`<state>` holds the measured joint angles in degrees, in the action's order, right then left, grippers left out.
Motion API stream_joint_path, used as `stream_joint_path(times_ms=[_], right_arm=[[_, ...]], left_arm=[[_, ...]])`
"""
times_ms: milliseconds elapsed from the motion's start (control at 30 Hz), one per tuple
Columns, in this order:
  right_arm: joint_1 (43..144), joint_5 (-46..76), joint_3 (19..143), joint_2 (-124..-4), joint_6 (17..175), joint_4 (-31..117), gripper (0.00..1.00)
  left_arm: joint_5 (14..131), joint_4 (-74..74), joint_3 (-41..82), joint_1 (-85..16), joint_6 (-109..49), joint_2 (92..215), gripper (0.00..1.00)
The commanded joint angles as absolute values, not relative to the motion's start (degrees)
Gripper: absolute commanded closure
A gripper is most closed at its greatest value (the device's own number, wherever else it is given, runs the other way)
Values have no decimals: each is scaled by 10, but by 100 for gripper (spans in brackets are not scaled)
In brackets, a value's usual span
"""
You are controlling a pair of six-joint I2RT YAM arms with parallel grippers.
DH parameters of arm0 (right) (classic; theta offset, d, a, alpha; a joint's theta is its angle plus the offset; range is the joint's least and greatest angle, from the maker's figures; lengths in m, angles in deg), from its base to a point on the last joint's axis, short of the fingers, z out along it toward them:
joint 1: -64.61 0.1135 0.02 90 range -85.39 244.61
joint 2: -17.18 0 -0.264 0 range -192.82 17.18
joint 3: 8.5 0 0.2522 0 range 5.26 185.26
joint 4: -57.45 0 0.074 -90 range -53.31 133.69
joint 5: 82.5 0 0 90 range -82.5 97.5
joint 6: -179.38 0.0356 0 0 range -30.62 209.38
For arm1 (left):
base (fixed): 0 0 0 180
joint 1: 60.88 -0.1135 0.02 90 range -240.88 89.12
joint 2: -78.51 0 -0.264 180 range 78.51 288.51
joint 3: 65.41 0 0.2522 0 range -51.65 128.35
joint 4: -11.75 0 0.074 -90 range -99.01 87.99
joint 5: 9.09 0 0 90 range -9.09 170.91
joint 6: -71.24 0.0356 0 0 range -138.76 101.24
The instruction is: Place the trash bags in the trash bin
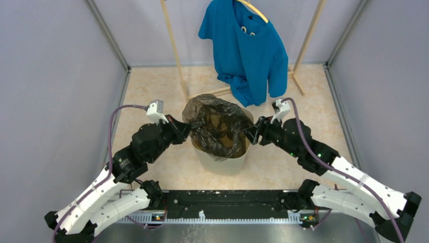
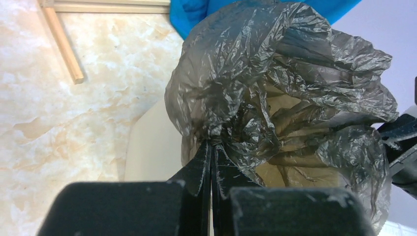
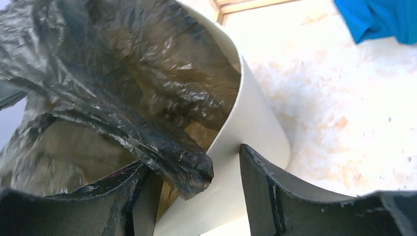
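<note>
The trash bag (image 1: 217,126), thin, crinkly and dark grey-brown, billows over the mouth of the cream trash bin (image 1: 225,163) at the floor's middle, partly hanging inside. My left gripper (image 1: 186,129) is at the bin's left rim, shut on a gathered pinch of the bag (image 2: 275,88); its tips (image 2: 212,145) meet on the film beside the bin's wall (image 2: 152,147). My right gripper (image 1: 249,132) is at the right rim, open. It (image 3: 194,160) straddles the bin's rim (image 3: 255,132), with a dark fold of bag (image 3: 123,88) lying by the inner finger.
A blue T-shirt (image 1: 248,48) hangs on a wooden rack (image 1: 174,45) just behind the bin, its hem close to the far rim. Grey walls (image 1: 55,101) close in both sides. The marbled floor (image 1: 313,101) shows around the bin.
</note>
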<state>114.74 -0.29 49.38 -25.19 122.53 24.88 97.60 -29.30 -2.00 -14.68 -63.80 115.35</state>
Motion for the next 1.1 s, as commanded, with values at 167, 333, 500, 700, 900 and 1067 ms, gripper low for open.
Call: stream_joint_path(times_ms=[167, 333, 500, 700, 900, 1067], right_arm=[[1139, -92, 626, -374, 1087, 211, 30], [1140, -101, 669, -329, 1074, 86, 7], [1140, 15, 696, -278, 1082, 52, 2], [1141, 194, 688, -294, 1147, 156, 3], [1156, 219, 675, -332, 1176, 242, 3], [1198, 187, 676, -370, 1179, 275, 1]], left_arm=[[913, -248, -4, -147, -578, 1114, 100], [838, -201, -7, -147, -547, 1088, 100], [804, -142, -10, -147, -537, 1084, 100], [728, -85, 7, -147, -537, 1140, 100], [667, -38, 21, -147, -579, 1201, 100], [649, 9, 20, -147, -607, 1242, 100]])
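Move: The left hand pinches the bag's left edge; the middle of the bag's mouth lies some 9 cm to its right, level with it fore and aft and about 3 cm lower. From the right hand, whose half-open fingers straddle the bag's right fold, that middle is about 10 cm left, 2 cm ahead and level in height. The blue shirt's hem is roughly 25 cm ahead of the right hand, straight out and some 23 cm lower. Left hand lifts the still-pinched bag edge 8 cm and rightward; right reaches forward, opens wide, then rises back-left. ##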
